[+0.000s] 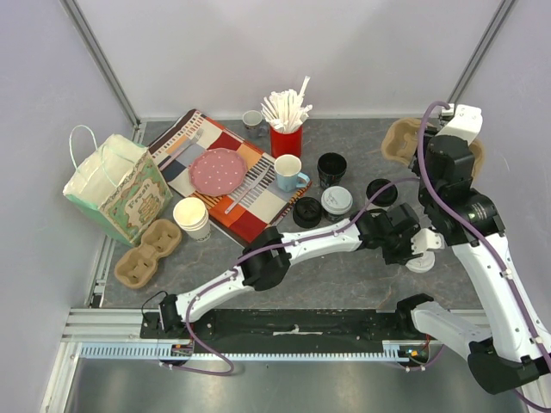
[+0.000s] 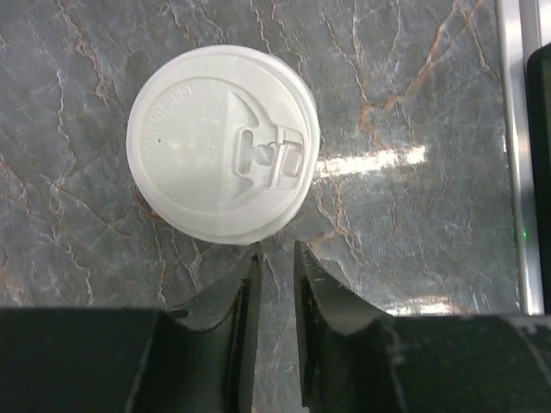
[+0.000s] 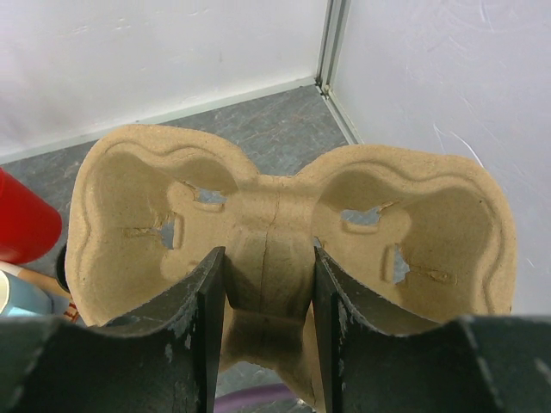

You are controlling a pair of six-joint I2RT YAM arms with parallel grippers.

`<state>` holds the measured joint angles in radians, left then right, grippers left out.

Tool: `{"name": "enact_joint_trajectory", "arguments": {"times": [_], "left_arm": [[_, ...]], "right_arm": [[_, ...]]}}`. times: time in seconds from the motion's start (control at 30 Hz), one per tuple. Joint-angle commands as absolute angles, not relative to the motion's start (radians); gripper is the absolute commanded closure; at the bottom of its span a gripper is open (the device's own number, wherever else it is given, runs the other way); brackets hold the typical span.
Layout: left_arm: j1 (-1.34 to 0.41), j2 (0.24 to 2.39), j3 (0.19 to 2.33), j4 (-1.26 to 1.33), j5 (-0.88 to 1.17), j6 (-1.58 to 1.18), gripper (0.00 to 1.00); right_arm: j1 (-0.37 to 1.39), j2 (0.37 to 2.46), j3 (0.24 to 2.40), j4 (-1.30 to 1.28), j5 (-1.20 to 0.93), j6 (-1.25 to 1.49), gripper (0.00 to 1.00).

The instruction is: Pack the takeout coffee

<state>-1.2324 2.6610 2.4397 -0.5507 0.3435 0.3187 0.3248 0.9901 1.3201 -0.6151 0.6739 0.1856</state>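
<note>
A white plastic lid (image 2: 222, 142) lies flat side up on the grey stone table; whether a cup stands under it I cannot tell. My left gripper (image 2: 275, 249) sits just beside its rim, jaws a narrow slit apart with only table between them. From above, that lid (image 1: 422, 261) lies at the right front beside the left gripper (image 1: 413, 245). A white-lidded cup (image 1: 337, 202) stands mid-table, near a black lid (image 1: 307, 212) and a black cup (image 1: 381, 191). My right gripper (image 3: 267, 258) is shut on the middle ridge of a brown pulp cup carrier (image 3: 413, 215), lifted at the back right (image 1: 398, 142).
A second pulp carrier (image 1: 148, 254) and a paper bag (image 1: 116, 185) are at the left. A stack of white cups (image 1: 191, 217), a pink plate (image 1: 218, 170) on a placemat, a light-blue mug (image 1: 288, 172), a black mug (image 1: 331, 168) and a red cup of straws (image 1: 286, 138) fill the middle.
</note>
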Motion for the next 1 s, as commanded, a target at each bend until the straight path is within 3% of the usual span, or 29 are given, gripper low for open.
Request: {"name": "enact_joint_trajectory", "arguments": {"times": [0.0, 0.17, 0.53, 0.7, 0.8, 0.97], "left_arm": [[-1.224, 2.532, 2.418, -0.636, 0.391, 0.343, 0.69], [-1.223, 2.369, 2.267, -0.704, 0.428, 0.411, 0.52], [-1.221, 2.111, 2.165, -0.902, 0.382, 0.482, 0.46], [-1.198, 1.846, 1.873, -0.934, 0.157, 0.584, 0.45], [-1.129, 1.746, 1.83, -1.02, 0.094, 0.561, 0.45], [-0.932, 1.585, 1.836, -1.158, -0.053, 0.494, 0.37]], "right_arm": [[0.324, 0.985, 1.379, -0.597, 0.681, 0.169, 0.9], [0.322, 0.992, 1.397, -0.594, 0.661, 0.179, 0.91], [0.322, 1.029, 1.468, -0.592, 0.65, 0.213, 0.91], [0.322, 1.046, 1.48, -0.56, 0.68, 0.224, 0.91], [0.322, 1.066, 1.5, -0.54, 0.664, 0.227, 0.91], [0.324, 1.095, 1.477, -0.493, 0.611, 0.233, 0.91]]}}
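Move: The black lid, likely next for my left hand, lies about 25 cm to its left and 13 cm ahead, roughly level in height. The white-lidded cup stands some 18 cm left and 14 cm ahead, the black-lidded cup about 6 cm left and 16 cm ahead. The white lid is right at my left fingertips, its middle 5 cm right and 2 cm ahead. From my right hand the black lid is about 30 cm left, level ahead, some 34 cm below. I leave the white lid's edge with my left hand, going up and left in a fast sweep of about 26 cm left and 19 cm up, back over the cleared table towards the black lid, opening the fingers well and tipping them steeper down, some 20 degrees of wrist turn. My right hand keeps its grip on the cup carrier and raises it about 4 cm, edging 2 cm forward. ##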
